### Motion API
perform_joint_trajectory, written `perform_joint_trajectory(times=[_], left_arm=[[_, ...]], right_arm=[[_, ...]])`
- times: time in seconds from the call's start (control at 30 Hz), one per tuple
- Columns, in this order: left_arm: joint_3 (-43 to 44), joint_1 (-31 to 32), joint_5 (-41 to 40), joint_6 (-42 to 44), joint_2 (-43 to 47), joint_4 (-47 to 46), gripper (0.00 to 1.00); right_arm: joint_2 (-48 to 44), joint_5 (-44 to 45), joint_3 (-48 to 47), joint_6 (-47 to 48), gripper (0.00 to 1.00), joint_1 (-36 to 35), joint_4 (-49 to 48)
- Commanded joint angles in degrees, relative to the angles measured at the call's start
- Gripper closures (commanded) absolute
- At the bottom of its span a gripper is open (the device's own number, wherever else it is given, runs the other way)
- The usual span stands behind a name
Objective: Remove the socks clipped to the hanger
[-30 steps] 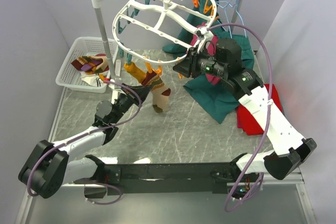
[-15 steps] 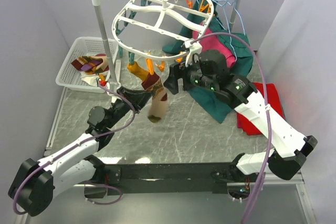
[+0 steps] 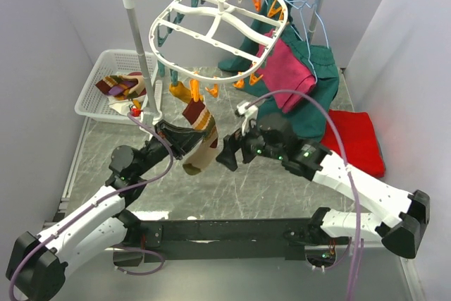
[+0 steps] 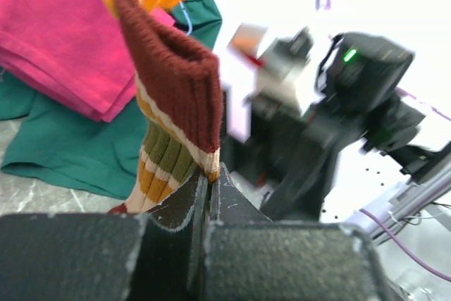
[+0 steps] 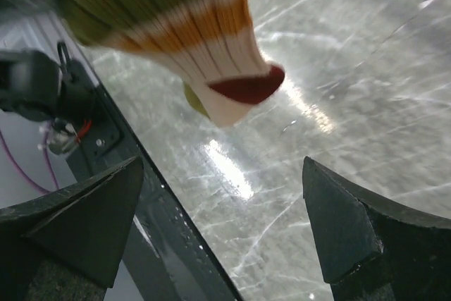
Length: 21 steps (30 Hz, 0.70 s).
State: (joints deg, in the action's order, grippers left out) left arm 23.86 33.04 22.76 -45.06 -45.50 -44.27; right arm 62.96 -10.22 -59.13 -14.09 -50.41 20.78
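Note:
The white oval hanger point(image 3: 218, 15) hangs from the pole with orange and teal clips round its rim. One striped sock point(image 3: 199, 139) hangs at its near-left rim, its maroon cuff up at an orange clip point(image 3: 194, 92). My left gripper point(image 3: 184, 139) is shut on that sock's edge point(image 4: 173, 103), the jaws pinched together at the left gripper point(image 4: 209, 174). My right gripper point(image 3: 229, 153) stands open just right of the sock, well above the table. In the right wrist view the sock's toe point(image 5: 211, 54) hangs above the open right gripper point(image 5: 222, 223), touching neither finger.
A white basket point(image 3: 90, 96) at the far left holds more striped socks point(image 3: 121, 88). The white pole rack point(image 3: 137, 40) carries pale blue wire hangers point(image 3: 313, 5). A pink garment point(image 3: 285, 75), dark green clothes point(image 3: 313, 111) and a red cloth point(image 3: 356, 142) lie right.
My right gripper left the hanger's rim, dropped down and left beside the sock, and opened wide. The hanger swung back. My left arm drew the sock nearer and higher.

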Motion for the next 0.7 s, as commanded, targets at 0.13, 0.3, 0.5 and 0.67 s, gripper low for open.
perform_joint_trajectory(times=[0.13,0.3,0.5,0.67], left_arm=[[3.21,0.1,2.37,-3.28,0.85,0.5,0.99],[3.48,0.19,2.9,-4.51,0.32,-0.99,0.99],[4.35,0.19,3.16,-5.57,0.32,-0.29,0.99],[6.11,0.19,1.59,-3.9,1.11,6.36,0.81]], right_arm=[[0.93,0.02,7.01,-2.34,0.0,-1.35,-24.86],[2.25,2.91,10.09,-3.05,0.03,-2.23,-34.3],[3.92,5.82,11.5,-4.8,0.46,-2.67,-41.25],[4.63,3.01,10.79,-5.07,0.89,-3.29,-40.38]])
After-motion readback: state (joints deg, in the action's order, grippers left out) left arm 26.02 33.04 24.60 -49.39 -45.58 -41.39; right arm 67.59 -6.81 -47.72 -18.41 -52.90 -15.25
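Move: The right hand is open and empty. The hanging striped sock's middle lies about 6 cm to its left, 3 cm ahead and a little above it. The orange clip holding the cuff is some 10 cm ahead, 8 cm left and 12 cm higher than the right hand; the mustard sock hangs about 3 cm left of that clip. The left hand already pinches the striped sock, whose middle is about 1 cm ahead of it and 2 cm below. The right fingers shut from wide open on the striped sock's leg just below its olive band, beside the left fingertips. To get there the right hand first dips about 2 cm, then swings left, forward and up, ending about 5 cm farther left and 3 cm forward, its fingertips tipping up by roughly 20 degrees. The left hand stays in place, keeping its pinch. ##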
